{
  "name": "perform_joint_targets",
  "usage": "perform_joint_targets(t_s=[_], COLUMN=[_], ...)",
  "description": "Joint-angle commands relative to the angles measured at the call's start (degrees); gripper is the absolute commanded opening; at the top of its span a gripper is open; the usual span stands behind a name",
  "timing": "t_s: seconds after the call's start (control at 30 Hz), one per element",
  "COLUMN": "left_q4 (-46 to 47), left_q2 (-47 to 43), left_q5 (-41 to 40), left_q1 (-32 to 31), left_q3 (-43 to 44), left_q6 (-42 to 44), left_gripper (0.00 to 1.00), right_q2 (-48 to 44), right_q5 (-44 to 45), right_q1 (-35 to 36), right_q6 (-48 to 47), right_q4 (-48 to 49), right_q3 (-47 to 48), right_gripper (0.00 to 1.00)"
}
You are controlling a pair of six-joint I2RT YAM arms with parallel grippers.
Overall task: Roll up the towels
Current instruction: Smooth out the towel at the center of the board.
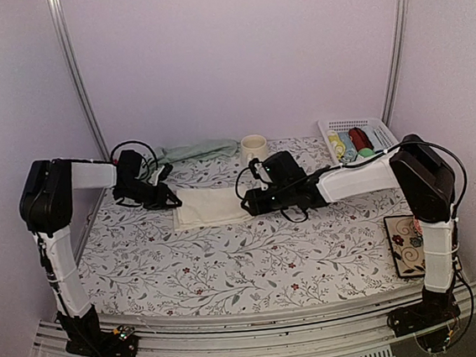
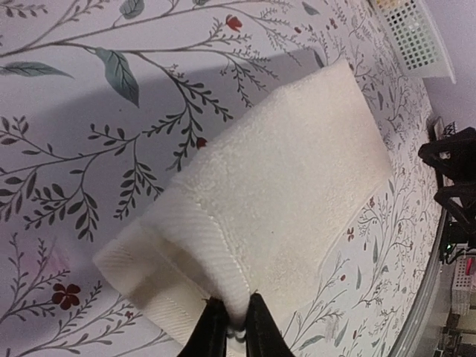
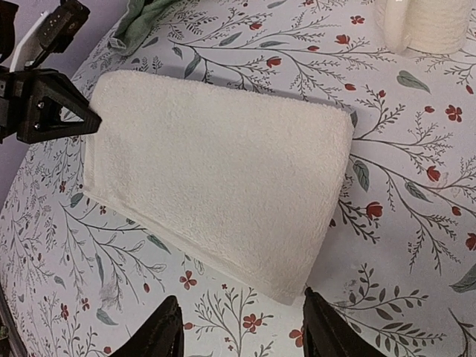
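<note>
The cream towel (image 1: 211, 206) lies folded flat on the floral tablecloth, a thick rectangle in both wrist views (image 2: 297, 186) (image 3: 223, 171). My left gripper (image 1: 175, 203) is at its left end, jaws pinched narrow on the ribbed hem (image 2: 236, 316). My right gripper (image 1: 247, 203) sits at the towel's right end, low over the cloth. It stands open (image 3: 245, 331), its fingers wide apart just short of the towel's near corner, holding nothing. The sage green towel (image 1: 189, 152) lies crumpled at the back left (image 3: 145, 15).
A cream mug (image 1: 254, 149) stands behind the cream towel, near the right arm's wrist. A white basket (image 1: 356, 137) holding rolled cloths sits at the back right. A dark patterned tile (image 1: 409, 245) lies by the right arm's base.
</note>
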Motion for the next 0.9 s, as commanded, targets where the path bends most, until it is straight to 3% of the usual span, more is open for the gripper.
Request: perform_joint_targets(t_s=[0.0,0.1,0.17,0.23,0.63,0.87], left_q4=[-1.79,-2.10,-2.20,-2.43,-1.10,1.57], left_q2=[1.09,1.12,1.05,1.01,-8.26,-3.44], left_q5=[-1.74,-1.50,-1.53,-1.68,-3.96,4.59], left_q1=[1.34,1.33,1.29,1.40,0.99,-2.48], left_q3=[1.64,1.22,0.97,0.94,3.01,6.34], left_q6=[1.38,1.58,1.79,2.02,3.61,4.55], left_gripper=[0.15,0.26,0.43,0.47,0.43,0.42], right_q2=[1.83,1.84,1.88,2.00,5.19,9.73], right_q5=[0.47,0.63,0.72,0.73,-3.88,-13.55], right_q1=[0.19,0.12,0.10,0.17,-0.65,-3.70], right_q6=[-0.73,-0.86,-0.90,-0.90,-1.44,2.12], right_q4=[-1.05,-1.20,-1.23,-1.42,-4.67,-1.99], right_q3=[1.67,1.77,1.84,2.03,10.76,15.82], right_gripper=[0.55,0.55,0.55,0.55,0.54,0.51])
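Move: Lightly parted at the left edge of the cream towel's top layer, the left hand still has that edge between its fingertips; the towel's middle lies about 9 cm to its right, level with it and some 3 cm lower. From this hand the mug stands about 16 cm ahead and 20 cm right, the green towel roughly 22 cm ahead and 6 cm right. From the right hand, the cream towel's middle is about 6 cm ahead, 8 cm left and 6 cm below. Opening its fingers to nearly half, the left hand lets go of the top layer's left edge, easing a centimetre or so left, then lifts about 8 cm and slightly forward, fingertips swinging forward some 15 degrees. The right hand first sinks a centimetre, then travels forward and left, rising about 4 cm, in over the cream towel's right part with fingers still half open. ##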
